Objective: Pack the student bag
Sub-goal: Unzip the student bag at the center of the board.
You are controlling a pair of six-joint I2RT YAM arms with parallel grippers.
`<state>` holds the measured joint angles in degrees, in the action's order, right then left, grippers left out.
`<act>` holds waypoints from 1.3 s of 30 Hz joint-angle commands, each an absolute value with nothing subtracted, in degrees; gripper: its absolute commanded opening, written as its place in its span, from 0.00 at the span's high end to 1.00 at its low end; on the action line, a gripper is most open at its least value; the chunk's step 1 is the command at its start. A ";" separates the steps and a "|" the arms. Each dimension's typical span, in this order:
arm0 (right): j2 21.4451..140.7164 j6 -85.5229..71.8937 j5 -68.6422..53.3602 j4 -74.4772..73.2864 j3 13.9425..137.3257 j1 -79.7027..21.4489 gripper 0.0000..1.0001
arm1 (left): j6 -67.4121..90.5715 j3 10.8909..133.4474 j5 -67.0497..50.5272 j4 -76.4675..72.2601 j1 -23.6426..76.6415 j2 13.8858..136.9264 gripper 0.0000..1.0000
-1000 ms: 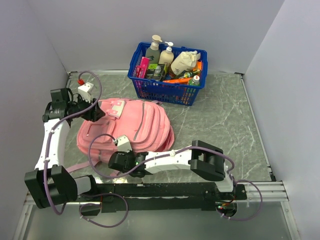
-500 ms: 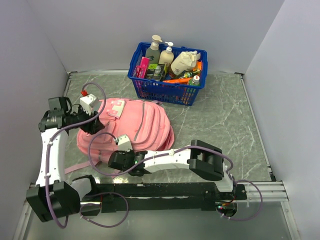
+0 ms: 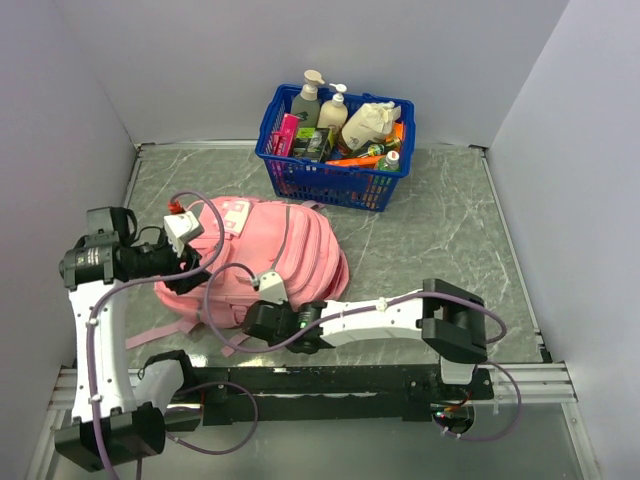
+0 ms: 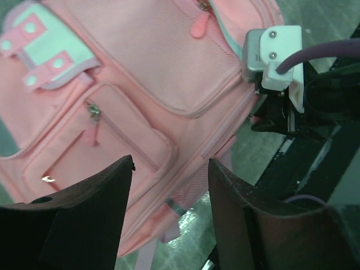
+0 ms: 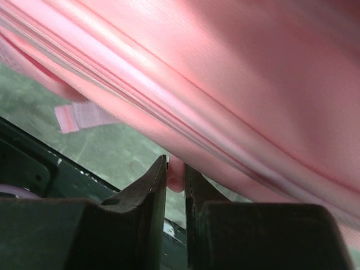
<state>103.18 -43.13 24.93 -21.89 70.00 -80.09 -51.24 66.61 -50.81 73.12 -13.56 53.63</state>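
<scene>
The student bag [image 3: 275, 250], a soft pink backpack, lies flat on the marbled table, left of centre. My right gripper [image 3: 252, 322] is at its near edge. In the right wrist view that gripper [image 5: 175, 171] is shut on a small pink zip pull of the student bag [image 5: 253, 67], pinched between the two fingers. My left gripper [image 3: 182, 272] hovers over the bag's left end. Its fingers stand apart with nothing between them [image 4: 169, 169]. Under them the student bag [image 4: 140, 84] shows its front zip pockets and a pale patch [image 4: 48, 53].
A blue plastic basket [image 3: 330, 182] full of bottles and packets stands at the back, beyond the bag. Grey walls close in the table on the left, right and back. A loose pink strap [image 3: 160, 333] trails toward the near rail. The right arm's white camera block [image 4: 275, 56] sits close by.
The right gripper has shut on a zip pull at the bag's near edge and shifted a little to the right. The left arm has swung up and nearer, with its jaws a little wider.
</scene>
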 commanded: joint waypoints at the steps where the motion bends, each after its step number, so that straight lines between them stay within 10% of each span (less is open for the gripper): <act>1: 96.51 -45.09 25.66 -23.65 65.58 -79.81 1.00 | -48.82 64.87 -54.94 72.53 -8.20 53.27 0.39; 18: 79.19 -42.28 13.72 1.48 39.73 -74.09 1.00 | -21.71 55.64 -42.45 45.89 25.03 52.12 0.36; 39: 74.27 -41.31 5.36 8.26 34.98 -69.79 1.00 | -26.19 43.79 -10.48 39.38 36.65 58.89 0.43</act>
<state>77.78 -41.65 7.88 3.60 35.77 -70.48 -24.69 48.23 -24.62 42.30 36.29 57.91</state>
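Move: The right hand already pinches the zip pull at the bag's near side; the near right corner, towards which the pull is taken, is roughly 6 cm ahead and 18 cm to its right, about level. A loose strap lies about 3 cm back, 4 cm left and 5 cm lower. From the open left hand, the near edge is some 3 cm back, 12 cm right and 16 cm below; the bag's middle is about 4 cm ahead, 9 cm right and 17 cm below. Right hand draws its pinched zip pull about 8 cm right; open left swings right, then sinks over bag. ##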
